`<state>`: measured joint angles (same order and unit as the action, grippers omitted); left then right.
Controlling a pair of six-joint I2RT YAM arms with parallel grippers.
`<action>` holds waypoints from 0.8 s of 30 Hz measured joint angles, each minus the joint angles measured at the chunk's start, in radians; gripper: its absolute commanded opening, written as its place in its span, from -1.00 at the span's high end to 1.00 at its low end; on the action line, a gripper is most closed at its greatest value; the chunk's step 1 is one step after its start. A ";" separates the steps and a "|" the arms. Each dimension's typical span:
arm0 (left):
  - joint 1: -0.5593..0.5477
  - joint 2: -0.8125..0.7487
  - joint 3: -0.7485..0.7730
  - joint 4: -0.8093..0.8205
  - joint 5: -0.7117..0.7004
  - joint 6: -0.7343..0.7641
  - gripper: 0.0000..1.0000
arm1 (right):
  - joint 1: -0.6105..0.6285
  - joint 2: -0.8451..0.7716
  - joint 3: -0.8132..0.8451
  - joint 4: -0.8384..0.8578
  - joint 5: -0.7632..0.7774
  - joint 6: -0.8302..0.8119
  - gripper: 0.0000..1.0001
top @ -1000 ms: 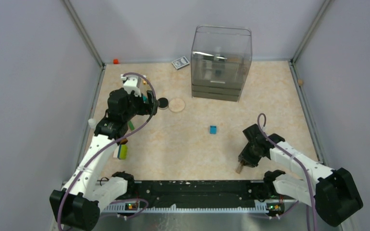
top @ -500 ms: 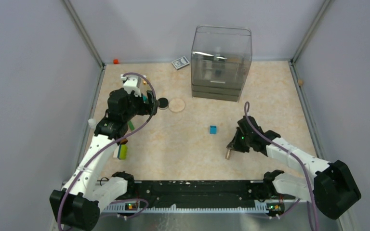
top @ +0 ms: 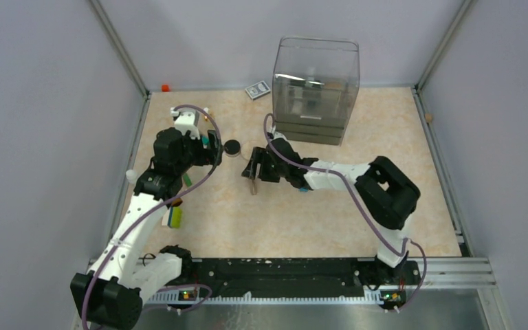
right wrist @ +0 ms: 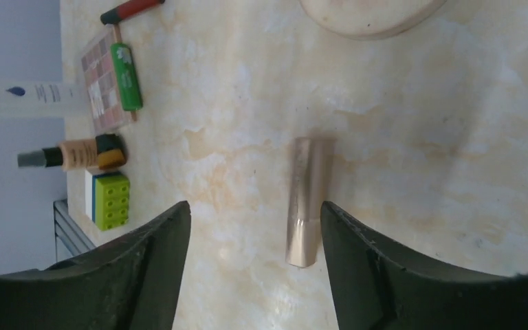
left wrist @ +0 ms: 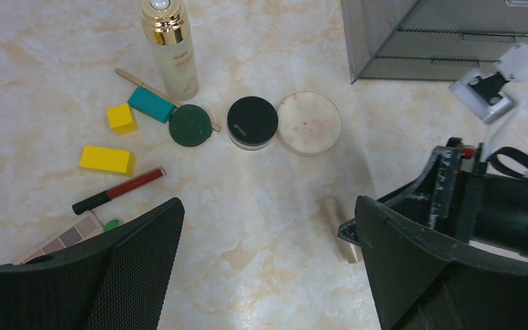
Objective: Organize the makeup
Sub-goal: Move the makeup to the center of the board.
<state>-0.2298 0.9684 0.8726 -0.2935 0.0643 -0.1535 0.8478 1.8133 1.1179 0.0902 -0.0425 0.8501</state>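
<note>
A tan tube (right wrist: 308,199) is falling toward the table between the open fingers of my right gripper (right wrist: 254,227), closer to the right finger and held by neither. From above, the tan tube (top: 252,184) is just below the right gripper (top: 251,168). My left gripper (left wrist: 268,220) hangs open above bare table. Ahead of it are a gold-capped bottle (left wrist: 172,48), a black compact (left wrist: 252,122) and a beige disc (left wrist: 309,123). A checkered palette (right wrist: 106,79) and a white bottle (right wrist: 34,91) lie further left.
A clear drawer organiser (top: 315,89) stands at the back, with a grey card box (top: 256,90) to its left. Yellow blocks (left wrist: 107,159), a teal block (left wrist: 151,104), a green disc (left wrist: 190,124) and a red pencil (left wrist: 118,190) lie among the makeup. A green brick (right wrist: 110,199) sits near the left wall.
My right arm swung from the front right across to the middle left, carrying the tan tube. Its jaws have since opened, and the tube is now falling toward the table. The left arm stayed put.
</note>
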 measured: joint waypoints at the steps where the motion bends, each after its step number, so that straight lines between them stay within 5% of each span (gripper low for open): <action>1: 0.000 -0.002 0.000 -0.001 -0.005 0.000 -0.98 | 0.002 0.047 0.023 0.023 -0.005 0.005 -0.44; 9: 0.000 -0.006 0.000 -0.003 -0.013 0.000 -0.98 | -0.007 0.018 0.014 0.061 0.042 0.021 -0.43; 17: 0.000 -0.006 0.000 -0.006 -0.013 0.000 -0.98 | -0.091 -0.274 -0.284 0.113 0.102 0.013 -0.43; 24: 0.000 -0.006 0.000 -0.006 -0.016 -0.001 -0.98 | -0.118 -0.322 -0.386 0.071 0.130 -0.030 -0.43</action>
<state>-0.2298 0.9619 0.8726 -0.3000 0.0479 -0.1543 0.7300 1.4918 0.7322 0.1612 0.0879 0.8200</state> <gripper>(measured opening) 0.989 0.719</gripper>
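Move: The right hand's next thing is the blue block, about 15 cm to its right, 3 cm back and 8 cm below. The lipstick tube, already out of its grip, lies some 7 cm under it, 3 cm back and 1 cm left. The white disc is 8 cm ahead and 1 cm left, the black jar 9 cm ahead and 8 cm left, both 8 cm below. From the left hand the block is roughly 27 cm right, 5 cm back and 22 cm below. With the lipstick already loose, the right hand eases on a centimetre or so left and forward while dipping slightly, and its fingers spread from about half to nearly three-quarters open. It then reverses and sweeps about 13 cm to the right in a shallow arc, rising some 4 cm and sinking again, turning about 10 degrees clockwise, to stop short of and above the blue block, still open and empty. ##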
